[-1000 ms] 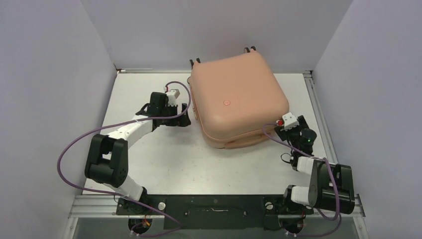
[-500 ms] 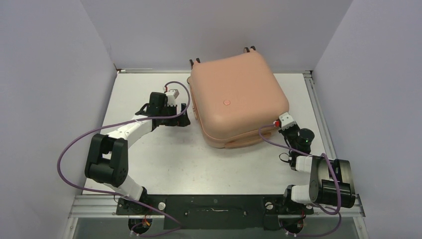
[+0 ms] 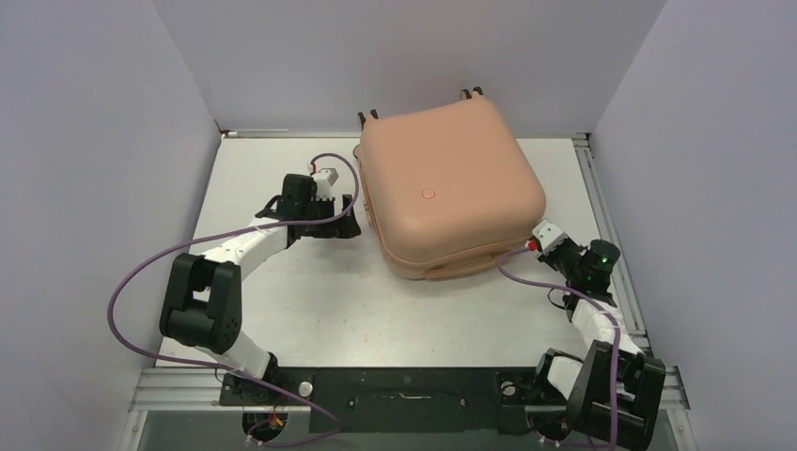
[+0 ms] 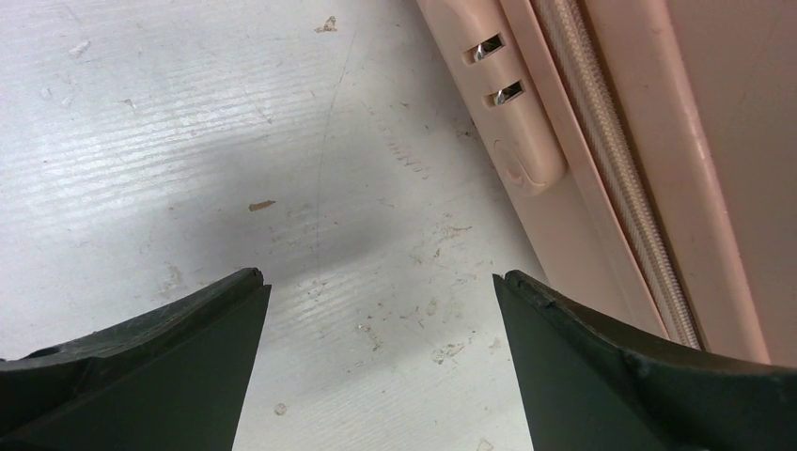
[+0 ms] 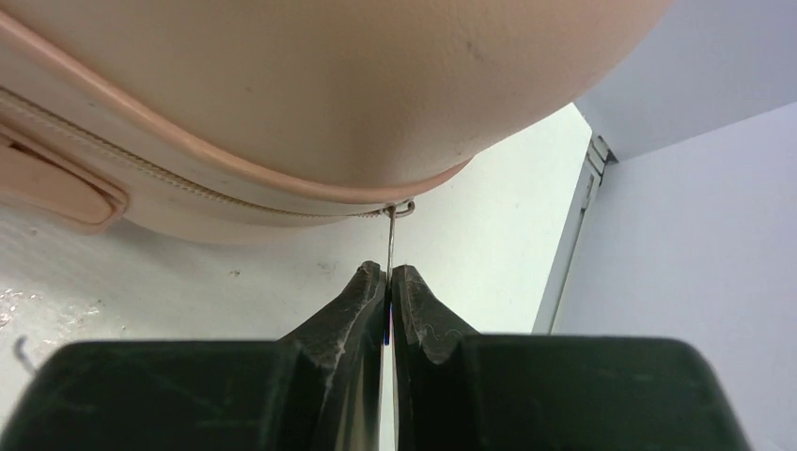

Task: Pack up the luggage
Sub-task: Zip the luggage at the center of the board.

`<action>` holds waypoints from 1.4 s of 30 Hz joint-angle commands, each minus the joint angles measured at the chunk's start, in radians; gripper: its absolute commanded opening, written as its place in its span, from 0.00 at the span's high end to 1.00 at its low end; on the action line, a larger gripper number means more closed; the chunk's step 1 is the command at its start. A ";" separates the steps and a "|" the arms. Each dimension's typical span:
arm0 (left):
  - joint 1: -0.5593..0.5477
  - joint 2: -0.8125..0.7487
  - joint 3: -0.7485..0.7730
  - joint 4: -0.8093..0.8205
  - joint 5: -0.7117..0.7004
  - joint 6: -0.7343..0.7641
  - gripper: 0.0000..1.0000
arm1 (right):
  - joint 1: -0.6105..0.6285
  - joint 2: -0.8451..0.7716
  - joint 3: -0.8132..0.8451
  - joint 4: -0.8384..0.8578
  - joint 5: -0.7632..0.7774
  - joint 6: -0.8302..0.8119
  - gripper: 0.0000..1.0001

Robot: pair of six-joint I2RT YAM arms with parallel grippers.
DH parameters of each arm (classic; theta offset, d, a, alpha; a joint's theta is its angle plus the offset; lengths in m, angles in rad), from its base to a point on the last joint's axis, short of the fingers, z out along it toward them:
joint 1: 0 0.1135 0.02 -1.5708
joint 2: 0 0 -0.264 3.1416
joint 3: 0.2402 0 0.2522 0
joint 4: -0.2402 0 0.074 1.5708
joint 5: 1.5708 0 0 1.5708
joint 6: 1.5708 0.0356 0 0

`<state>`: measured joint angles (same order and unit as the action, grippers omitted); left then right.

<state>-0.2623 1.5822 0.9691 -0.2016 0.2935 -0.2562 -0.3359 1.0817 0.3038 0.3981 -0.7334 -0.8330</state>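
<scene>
The luggage (image 3: 451, 188) is a peach-pink hard-shell suitcase, lying closed and flat at the back middle of the table, its small red logo (image 3: 429, 194) facing up. My right gripper (image 3: 527, 246) is at its near right corner. In the right wrist view this gripper (image 5: 388, 271) is shut on the thin metal zipper pull (image 5: 390, 240) that hangs from the zipper line (image 5: 188, 183) under the shell (image 5: 329, 85). My left gripper (image 3: 350, 218) is open beside the luggage's left side. In its own view, the left gripper (image 4: 376, 277) has only bare table between its fingers, and the luggage's side (image 4: 714, 141) runs along the right.
A white table (image 3: 282, 310) is boxed in by grey walls on the left, back and right. A metal rail (image 3: 601, 216) runs along its right edge, close to my right arm. A pink zipper lock (image 4: 512, 122) with two slots sits on the luggage's left side.
My right gripper has gone from open to shut, onto the zipper pull, and its wrist has swung out towards the right rail. The left arm and the luggage have not moved.
</scene>
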 commanded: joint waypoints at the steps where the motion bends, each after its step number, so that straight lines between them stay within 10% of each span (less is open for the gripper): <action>1: -0.016 -0.045 -0.005 0.059 0.014 -0.011 0.04 | -0.012 -0.068 0.035 -0.171 -0.124 -0.104 0.95; 18: -0.115 -0.009 0.003 0.067 -0.051 -0.019 0.04 | -0.136 0.024 0.293 -0.848 -0.364 -0.560 0.95; 32: -0.170 0.063 0.054 0.041 -0.156 -0.028 0.04 | -0.399 0.422 0.644 -1.790 -0.419 -1.598 0.95; 42: -0.176 -0.084 0.113 0.055 -0.137 0.041 0.04 | -0.395 0.233 0.492 -1.313 -0.454 -1.141 0.95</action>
<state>-0.4370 1.6341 1.0180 -0.1864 0.1532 -0.2684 -0.7261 1.3811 0.8356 -1.0561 -1.2118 -2.0434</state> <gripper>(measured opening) 0.960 0.062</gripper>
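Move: Already pinching the zip pull, the right hand has the slider about 2 cm ahead and 1 cm left of it, at the luggage's near right corner. The front handle is roughly 14 cm left and 7 cm back, the luggage's middle some 18 cm left and 6 cm ahead. From the open left hand, the side lock lies about 6 cm right and 4 cm ahead, roughly level; the luggage's middle is about 22 cm right and 6 cm ahead. Keeping its closed pinch on the pull, the right hand draws back about 6 cm towards its base, rising a little and turning some 20 degrees counter-clockwise, then shifts a couple of centimetres right at the near right corner. The left hand, still wide open, goes about 5 cm right against the luggage's left side, dipping and rising again on the way. ##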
